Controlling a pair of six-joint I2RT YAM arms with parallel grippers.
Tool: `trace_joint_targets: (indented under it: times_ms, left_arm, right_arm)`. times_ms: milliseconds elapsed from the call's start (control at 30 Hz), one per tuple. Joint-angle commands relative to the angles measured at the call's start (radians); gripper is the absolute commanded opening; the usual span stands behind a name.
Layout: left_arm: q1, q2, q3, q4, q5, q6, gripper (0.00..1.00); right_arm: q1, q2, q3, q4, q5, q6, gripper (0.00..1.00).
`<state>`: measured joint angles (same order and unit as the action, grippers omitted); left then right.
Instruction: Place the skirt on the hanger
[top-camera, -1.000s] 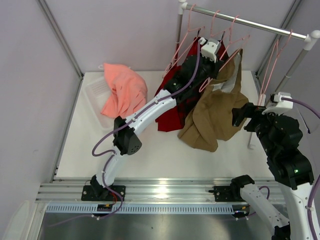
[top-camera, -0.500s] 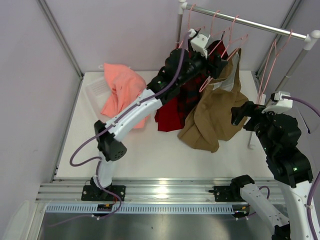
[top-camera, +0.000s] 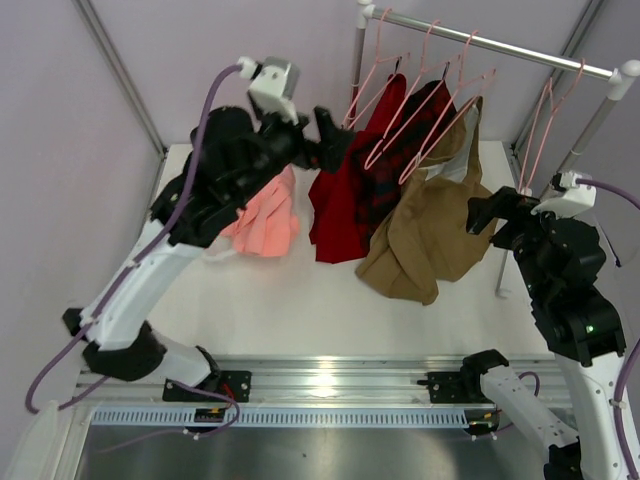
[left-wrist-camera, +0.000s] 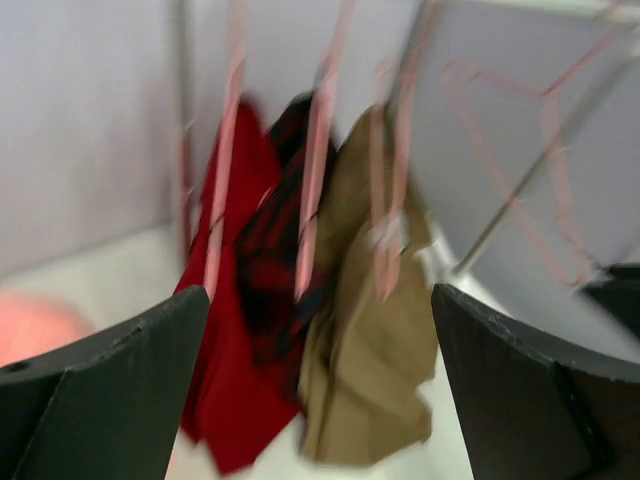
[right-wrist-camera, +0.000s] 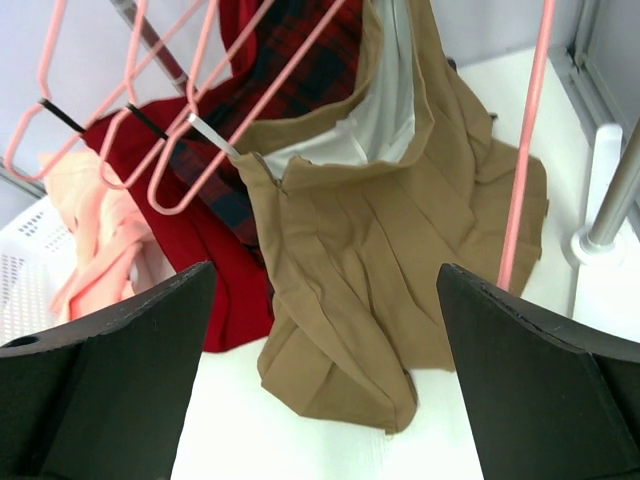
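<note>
The khaki skirt (top-camera: 425, 240) hangs from a pink hanger (top-camera: 440, 125) on the rail, and its lower folds rest on the white table. In the right wrist view the skirt (right-wrist-camera: 380, 260) shows a white lining at its open waistband, caught at one corner by the hanger (right-wrist-camera: 215, 140). My left gripper (top-camera: 330, 138) is raised left of the hangers, open and empty. Its view is blurred, with the skirt (left-wrist-camera: 365, 350) ahead between the jaws of the left gripper (left-wrist-camera: 320, 300). My right gripper (top-camera: 482, 215) stands open beside the skirt's right edge, shown empty as the right gripper (right-wrist-camera: 325, 275).
A red garment (top-camera: 340, 210) and a red-and-black plaid garment (top-camera: 400, 150) hang left of the skirt. A salmon-pink garment (top-camera: 265, 215) lies over a white basket (right-wrist-camera: 25, 260). The metal rail (top-camera: 500, 45) carries more pink hangers, one bare (top-camera: 545, 130). The rack post (top-camera: 515, 270) stands right.
My left gripper opened and pulled back up and to the left, away from the hanger and the skirt's top. The skirt stays hanging. The right arm barely moved.
</note>
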<state>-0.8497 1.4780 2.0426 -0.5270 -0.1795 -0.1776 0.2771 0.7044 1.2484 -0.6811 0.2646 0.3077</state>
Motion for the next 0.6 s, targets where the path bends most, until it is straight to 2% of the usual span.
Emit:
trace_joint_targets:
  times_ms: [0, 33, 67, 133, 200, 267, 300, 467, 567]
  left_arm:
    - [0.072, -0.219, -0.234, -0.212, -0.132, -0.14, 0.99]
    - [0.111, -0.281, -0.278, -0.221, -0.133, -0.16, 0.99]
    - [0.13, -0.398, -0.418, -0.241, -0.153, -0.195, 0.99]
    - [0.168, -0.514, -0.549, -0.258, -0.178, -0.229, 0.99]
    - [0.176, -0.67, -0.705, -0.284, -0.23, -0.252, 0.99]
    - [0.178, -0.761, -0.775, -0.3, -0.242, -0.279, 0.99]
    - [0.178, -0.803, -0.868, -0.315, -0.251, -0.29, 0.99]
    - [0.178, -1.057, -1.053, -0.338, -0.351, -0.391, 0.99]
    - [0.178, -1.192, -1.156, -0.303, -0.391, -0.422, 0.99]
  right_arm:
    - [-0.003, -0.034, -0.012, 0.089, -0.024, -0.041, 0.99]
    - [-0.003, -0.039, -0.015, 0.103, -0.025, -0.039, 0.99]
    - [-0.003, -0.043, -0.017, 0.109, -0.024, -0.018, 0.99]
    - [-0.003, -0.057, -0.032, 0.126, -0.036, -0.005, 0.99]
    - [-0.004, -0.077, -0.059, 0.133, -0.036, 0.016, 0.99]
    - [-0.003, -0.117, -0.115, 0.137, -0.045, 0.03, 0.99]
    - [-0.004, -0.134, -0.136, 0.14, -0.05, 0.04, 0.99]
    - [-0.003, -0.316, -0.355, 0.213, -0.142, 0.056, 0.99]
    - [-0.006, -0.405, -0.426, 0.241, -0.179, 0.085, 1.0]
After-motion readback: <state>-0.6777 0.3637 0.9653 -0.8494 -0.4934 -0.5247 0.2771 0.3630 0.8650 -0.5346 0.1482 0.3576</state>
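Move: Below the open left hand and to its right hangs the brown skirt, about 12 cm ahead, 22 cm right and 32 cm down. The plaid garment is around 14 cm ahead and 14 cm right of that hand, the red garment 13 cm ahead and 4 cm right, both well below; the pink cloth is 18 cm ahead and 20 cm left, near table height. From the right hand the skirt is roughly 16 cm ahead, 4 cm left and 19 cm down, with an empty hanger 12 cm ahead, 10 cm right and slightly higher. Swinging quickly away from the hung skirt, the empty left hand sweeps some 25 cm left and 22 cm down while drawing back about half as far, the wrist turning counter-clockwise and tipping its fingers down. The right hand rises a touch, then sinks about 7 cm and eases back, its fingers tilting up slightly. Both grippers stay wide open and touch nothing. ##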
